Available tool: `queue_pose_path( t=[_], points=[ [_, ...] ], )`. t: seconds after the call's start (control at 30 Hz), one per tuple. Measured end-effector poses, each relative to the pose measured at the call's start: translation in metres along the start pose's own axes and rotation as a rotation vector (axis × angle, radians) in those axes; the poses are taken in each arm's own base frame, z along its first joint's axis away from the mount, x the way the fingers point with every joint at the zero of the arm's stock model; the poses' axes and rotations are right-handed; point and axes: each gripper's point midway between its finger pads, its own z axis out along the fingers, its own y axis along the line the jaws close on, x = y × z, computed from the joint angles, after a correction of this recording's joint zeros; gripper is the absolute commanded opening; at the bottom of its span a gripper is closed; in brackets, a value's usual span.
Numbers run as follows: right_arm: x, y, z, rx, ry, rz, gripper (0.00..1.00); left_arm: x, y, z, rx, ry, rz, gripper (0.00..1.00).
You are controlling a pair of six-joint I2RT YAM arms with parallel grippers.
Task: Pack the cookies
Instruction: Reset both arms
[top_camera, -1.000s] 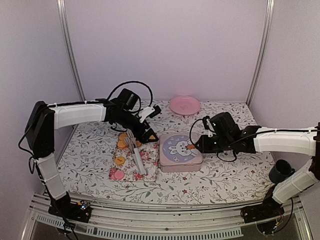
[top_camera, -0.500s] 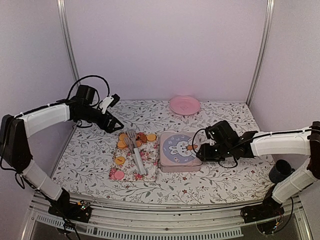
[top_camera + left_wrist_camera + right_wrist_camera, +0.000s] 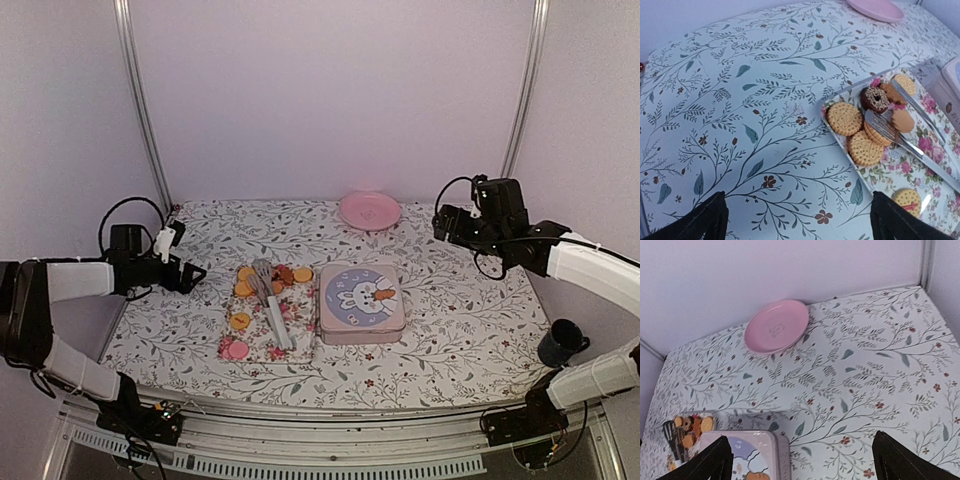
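The cookies (image 3: pixel 243 288) lie on a flowered tray (image 3: pixel 297 343) left of centre: golden rounds, a dark brown one and pink ones (image 3: pixel 236 350). In the left wrist view the cookies (image 3: pixel 844 118) sit in a cluster at the tray's far end under a metal utensil (image 3: pixel 912 149). A pink tin (image 3: pixel 362 303) with a rabbit lid stands shut beside the tray. My left gripper (image 3: pixel 190 273) hovers open over bare cloth left of the tray, nothing between its fingers. My right gripper (image 3: pixel 443 224) is raised at the back right, open and holding nothing, well away from the tin (image 3: pixel 746 452).
A pink plate (image 3: pixel 368 210) sits at the back wall, also seen in the right wrist view as the pink plate (image 3: pixel 777 331). A dark cup (image 3: pixel 560 343) stands near the right edge. Purple walls close in the table on three sides.
The left arm swung back from above the tray to the far left. The right gripper left the tin's right edge, rose to the back right and opened.
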Motion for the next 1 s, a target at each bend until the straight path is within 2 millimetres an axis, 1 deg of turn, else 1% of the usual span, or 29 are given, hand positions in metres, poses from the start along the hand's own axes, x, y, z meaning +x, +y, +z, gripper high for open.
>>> queue_pose_path(
  t=[0.07,0.1,0.17,0.2,0.27,0.33,0.4,0.43,0.47,0.5,0.57,0.63,0.7,0.77,0.83,0.87,0.93,1.0],
  points=[
    [-0.004,-0.034,-0.002,0.104,-0.069,0.001,0.99,0.003,0.014,-0.005,-0.046,-0.079,-0.036,0.99],
    [0.000,-0.051,-0.003,0.161,-0.098,-0.009,0.99,0.003,0.020,-0.008,-0.068,-0.119,-0.046,0.99],
    [0.013,-0.083,-0.005,0.266,-0.146,-0.051,0.99,0.002,0.029,-0.017,-0.122,-0.221,-0.043,0.99],
    [0.019,-0.095,-0.005,0.304,-0.164,-0.076,0.99,0.002,0.031,-0.021,-0.146,-0.272,-0.035,0.99],
    [0.031,-0.125,-0.008,0.400,-0.225,-0.141,0.99,0.004,0.029,-0.027,-0.170,-0.351,-0.019,0.99],
    [0.042,-0.150,-0.008,0.472,-0.242,-0.191,0.99,0.006,0.027,-0.031,-0.191,-0.409,-0.013,0.99],
    [0.043,-0.178,-0.012,0.547,-0.269,-0.192,0.99,0.004,0.027,-0.035,-0.209,-0.461,0.000,0.99],
    [0.039,-0.190,-0.015,0.579,-0.299,-0.179,0.99,0.002,0.027,-0.038,-0.218,-0.498,0.013,0.99],
    [0.035,-0.199,-0.017,0.598,-0.337,-0.161,0.99,0.003,0.026,-0.039,-0.223,-0.527,0.020,0.99],
    [0.031,-0.208,-0.021,0.610,-0.382,-0.150,0.99,0.007,0.024,-0.040,-0.226,-0.539,0.020,0.99],
    [0.029,-0.218,-0.026,0.609,-0.454,-0.134,0.99,0.016,0.020,-0.041,-0.227,-0.540,0.016,1.00],
    [0.035,-0.223,-0.024,0.588,-0.483,-0.142,0.99,0.006,0.018,-0.048,-0.233,-0.586,0.043,0.99],
    [0.037,-0.225,-0.016,0.568,-0.494,-0.171,0.99,-0.006,0.019,-0.054,-0.243,-0.630,0.068,0.99],
    [0.036,-0.223,-0.005,0.529,-0.502,-0.203,0.99,-0.011,0.019,-0.055,-0.249,-0.645,0.079,0.99],
    [0.036,-0.221,0.005,0.485,-0.490,-0.236,0.99,-0.013,0.017,-0.055,-0.249,-0.649,0.086,0.99],
    [0.033,-0.219,0.007,0.459,-0.492,-0.240,0.99,-0.012,0.016,-0.055,-0.249,-0.648,0.089,0.99],
    [0.019,-0.218,0.011,0.410,-0.521,-0.234,0.99,-0.010,0.014,-0.055,-0.249,-0.644,0.091,0.99],
    [0.010,-0.219,0.011,0.386,-0.551,-0.233,0.99,-0.002,0.012,-0.054,-0.251,-0.625,0.079,1.00]
  ],
)
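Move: Both hands are empty and wide open, well clear of everything. The closed cookie tin lies about 21 cm left of the right hand, 10 cm back and 20 cm below; the pink plate is some 33 cm ahead and 15 cm left of that hand. From the left hand the tin is roughly 43 cm right, 10 cm back and 7 cm below, with the cookie tray between, its middle about 16 cm right and 9 cm back. The right hand swings about 20 cm to the right, away from the tin and towards the right side wall, sinking some 9 cm over the first part, while its wrist turns clockwise and tips up until the fingers point nearly level. The left hand finishes its swing, going about 4 cm left away from the tray, then rises and draws back 3 cm each as its fingers tip up by nearly 40 degrees; both grippers stay wide open and touch nothing. ##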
